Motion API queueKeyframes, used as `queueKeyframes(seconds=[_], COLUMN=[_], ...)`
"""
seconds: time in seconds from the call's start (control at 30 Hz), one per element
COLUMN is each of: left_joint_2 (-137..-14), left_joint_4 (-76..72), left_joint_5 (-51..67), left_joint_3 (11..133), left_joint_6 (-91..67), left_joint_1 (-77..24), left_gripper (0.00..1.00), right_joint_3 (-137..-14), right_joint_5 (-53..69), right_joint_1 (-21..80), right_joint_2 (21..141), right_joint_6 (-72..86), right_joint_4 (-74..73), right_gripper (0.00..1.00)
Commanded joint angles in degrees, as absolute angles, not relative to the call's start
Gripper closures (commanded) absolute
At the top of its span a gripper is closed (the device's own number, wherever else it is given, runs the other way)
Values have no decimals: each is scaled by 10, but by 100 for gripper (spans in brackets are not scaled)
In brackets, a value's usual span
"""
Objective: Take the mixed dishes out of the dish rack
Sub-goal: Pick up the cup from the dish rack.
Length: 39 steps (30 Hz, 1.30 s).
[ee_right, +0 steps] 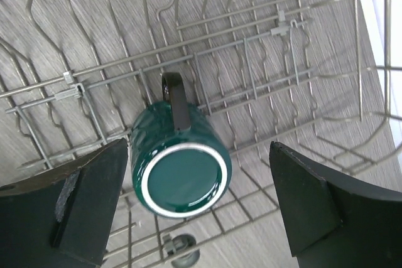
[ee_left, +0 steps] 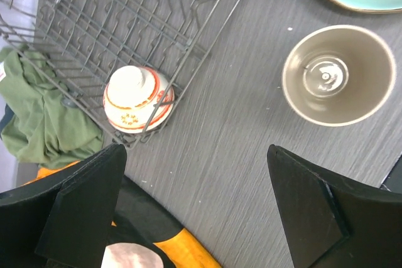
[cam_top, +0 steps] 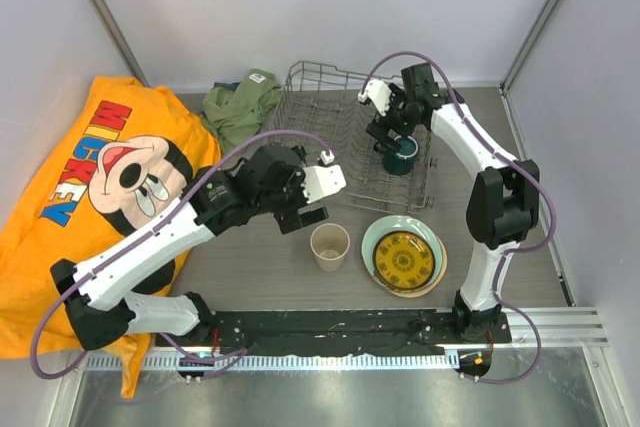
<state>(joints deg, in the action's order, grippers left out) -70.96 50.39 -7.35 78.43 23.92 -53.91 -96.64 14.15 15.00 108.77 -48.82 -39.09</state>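
The grey wire dish rack stands at the back centre. A dark teal mug lies bottom-up inside it. My right gripper is open with its fingers on either side of the mug, not closed on it. A small red-orange banded bowl sits upside down in a rack corner. The beige cup stands upright on the table, just right of my open, empty left gripper. The small yellow patterned plate lies on the pale green plate in front of the rack.
A large orange printed shirt covers the left of the table. A crumpled green cloth lies beside the rack's left end. White walls close the table at the back and sides. The arm bases stand along the near edge.
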Motion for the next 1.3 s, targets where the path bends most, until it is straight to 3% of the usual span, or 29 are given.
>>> queueKeyframes(seconds=[0.0, 0.3, 0.57, 0.7, 1.27], left_joint_2=[-697, -712, -718, -719, -710], left_joint_4=[468, 464, 479, 483, 468], left_joint_5=[-47, -4, -4, 12, 32], left_joint_3=[784, 798, 805, 806, 774], left_joint_6=[253, 265, 262, 263, 264], left_joint_1=[-504, -411, -373, -366, -347], left_gripper=[0, 0, 0, 0, 0], right_joint_3=[-1007, -1092, -1181, -1189, -1195], right_joint_5=[162, 159, 126, 108, 94], right_joint_1=[156, 160, 168, 171, 179], right_joint_2=[1121, 1208, 1290, 1300, 1332], right_joint_6=[-519, -557, -601, -611, -604], right_joint_4=[-407, -450, -523, -532, -534], right_gripper=[2, 6, 19, 27, 45])
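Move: The right hand hovers over the rack with the dark green cup about 12 cm below, 1 cm ahead and 3 cm to its right, its handle on the left. The stacked plates lie about 26 cm back, 3 cm right and 15 cm below. From the left hand, the bowl is some 13 cm ahead, 7 cm left and 21 cm below; the beige cup is 7 cm back, 6 cm right; the green cup is roughly 18 cm ahead, 23 cm right. Right hand sinks about 10 cm, half-closing around the green cup's handle; open left travels 8 cm forward-left towards the bowl. ##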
